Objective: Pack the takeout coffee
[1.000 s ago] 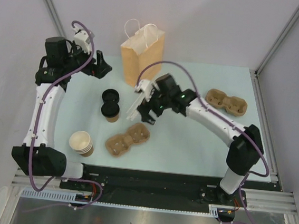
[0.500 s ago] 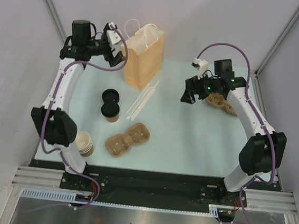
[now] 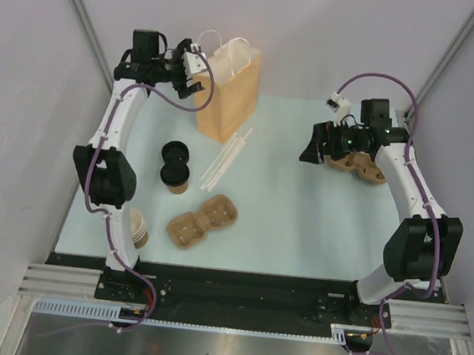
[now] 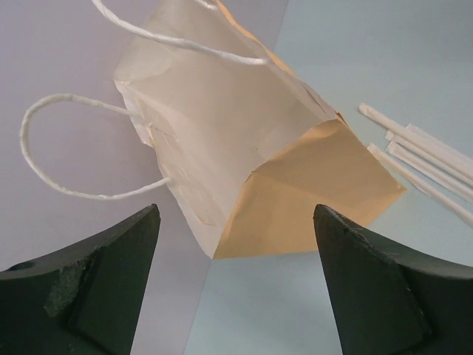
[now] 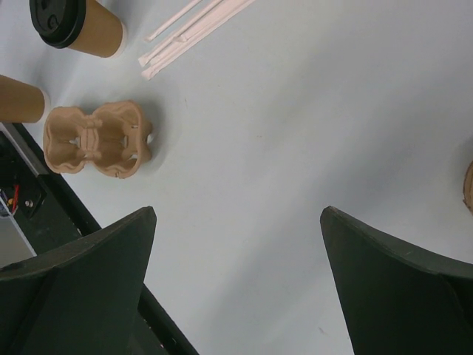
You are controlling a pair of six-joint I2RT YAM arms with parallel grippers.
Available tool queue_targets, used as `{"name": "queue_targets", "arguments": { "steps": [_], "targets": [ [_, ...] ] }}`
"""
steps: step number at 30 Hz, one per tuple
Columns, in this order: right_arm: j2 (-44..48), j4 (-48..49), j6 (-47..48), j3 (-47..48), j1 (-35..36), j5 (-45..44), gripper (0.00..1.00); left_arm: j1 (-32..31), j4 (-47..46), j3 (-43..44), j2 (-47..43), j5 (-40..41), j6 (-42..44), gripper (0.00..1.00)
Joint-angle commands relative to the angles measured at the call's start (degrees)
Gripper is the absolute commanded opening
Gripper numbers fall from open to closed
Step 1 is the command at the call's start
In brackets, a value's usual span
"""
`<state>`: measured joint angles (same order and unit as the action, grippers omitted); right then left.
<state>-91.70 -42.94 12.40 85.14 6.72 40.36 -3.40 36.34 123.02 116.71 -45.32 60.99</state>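
The takeout coffee (image 3: 175, 176), a tan paper cup with a black lid, stands left of the table's middle; the right wrist view catches it (image 5: 72, 26) at its top left. My left gripper (image 3: 198, 90) is at the back left, open and empty, right beside the upper left side of the brown paper bag (image 3: 228, 93). In the left wrist view the bag (image 4: 244, 140) and its white handles fill the space ahead of the left gripper (image 4: 235, 222). My right gripper (image 3: 314, 151) hovers open and empty over bare table on the right, seen as the right gripper (image 5: 238, 214) with wide-spread fingers.
A loose black lid (image 3: 175, 151) lies just behind the coffee. Wrapped straws (image 3: 226, 158) lie beside the bag. One pulp cup carrier (image 3: 203, 221) sits near the front middle, another (image 3: 362, 165) under my right arm. Nested lidless cups (image 3: 135, 227) stand at the front left.
My left arm swung up to the back beside the bag. My right arm pulled away from the middle to the right, and the straws now lie free on the table.
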Motion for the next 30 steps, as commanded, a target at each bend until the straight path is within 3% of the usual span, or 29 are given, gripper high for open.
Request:
{"name": "queue_targets", "arguments": {
  "steps": [1,8,14,15,17,18,21,30],
  "targets": [
    [2.7,0.6,-1.7,0.0,-1.2,2.4,1.0,-1.2,0.0,1.4,1.2,2.2,7.9,0.89],
    [3.2,0.1,-1.7,-0.9,-2.5,2.3,1.0,-3.9,-0.2,1.8,3.9,5.6,12.2,0.83],
    [2.7,0.9,-2.6,-1.0,-4.3,3.2,1.0,-6.4,1.1,2.0,4.8,9.5,13.7,0.52],
    [3.0,1.3,-3.0,-0.9,-4.6,3.3,1.0,-6.5,1.0,2.0,4.8,9.8,14.1,0.41],
    [3.5,1.5,-3.2,-1.0,-5.8,3.6,1.0,-7.0,0.7,2.1,3.9,9.8,14.0,0.28],
    [3.7,1.5,-3.3,-1.0,-6.3,3.8,1.0,-7.1,0.1,2.0,3.4,9.6,13.1,0.14],
    [4.8,1.5,-3.9,-1.0,-8.9,4.8,1.0,-7.8,-2.7,1.5,0.6,8.4,10.3,0.0],
    [7.2,0.7,-5.5,-0.8,-15.5,7.6,1.0,-15.8,-9.3,0.2,-8.2,13.0,-3.8,0.0]
  ]
}}
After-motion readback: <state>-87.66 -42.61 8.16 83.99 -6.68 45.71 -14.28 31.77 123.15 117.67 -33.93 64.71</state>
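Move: The takeout bag stands with its middle about 7 cm ahead of the left hand, 9 cm to its right and 17 cm below; its near upper rim corner is much closer. On the table some 30 cm below that hand, the straws lie about 9 cm back and 10 cm right, and the loose black lid 6 cm back and 6 cm left. From the right hand, the bag is roughly 25 cm ahead, 23 cm left and 9 cm lower, and the far cup tray 13 cm ahead, 18 cm right and 20 cm lower. The left hand sinks about 5 cm while edging right and slightly forward onto the near rim corner of the bag, rolling its left side up a little and shutting its open fingers on the paper, then, still pinching, draws the bag about 5 cm up, 4 cm right and a little back. Meanwhile the empty right hand, fingers staying wide open, swings some 7 cm right and rises about 3 cm over the table towards the far cup tray, turning slightly clockwise. ##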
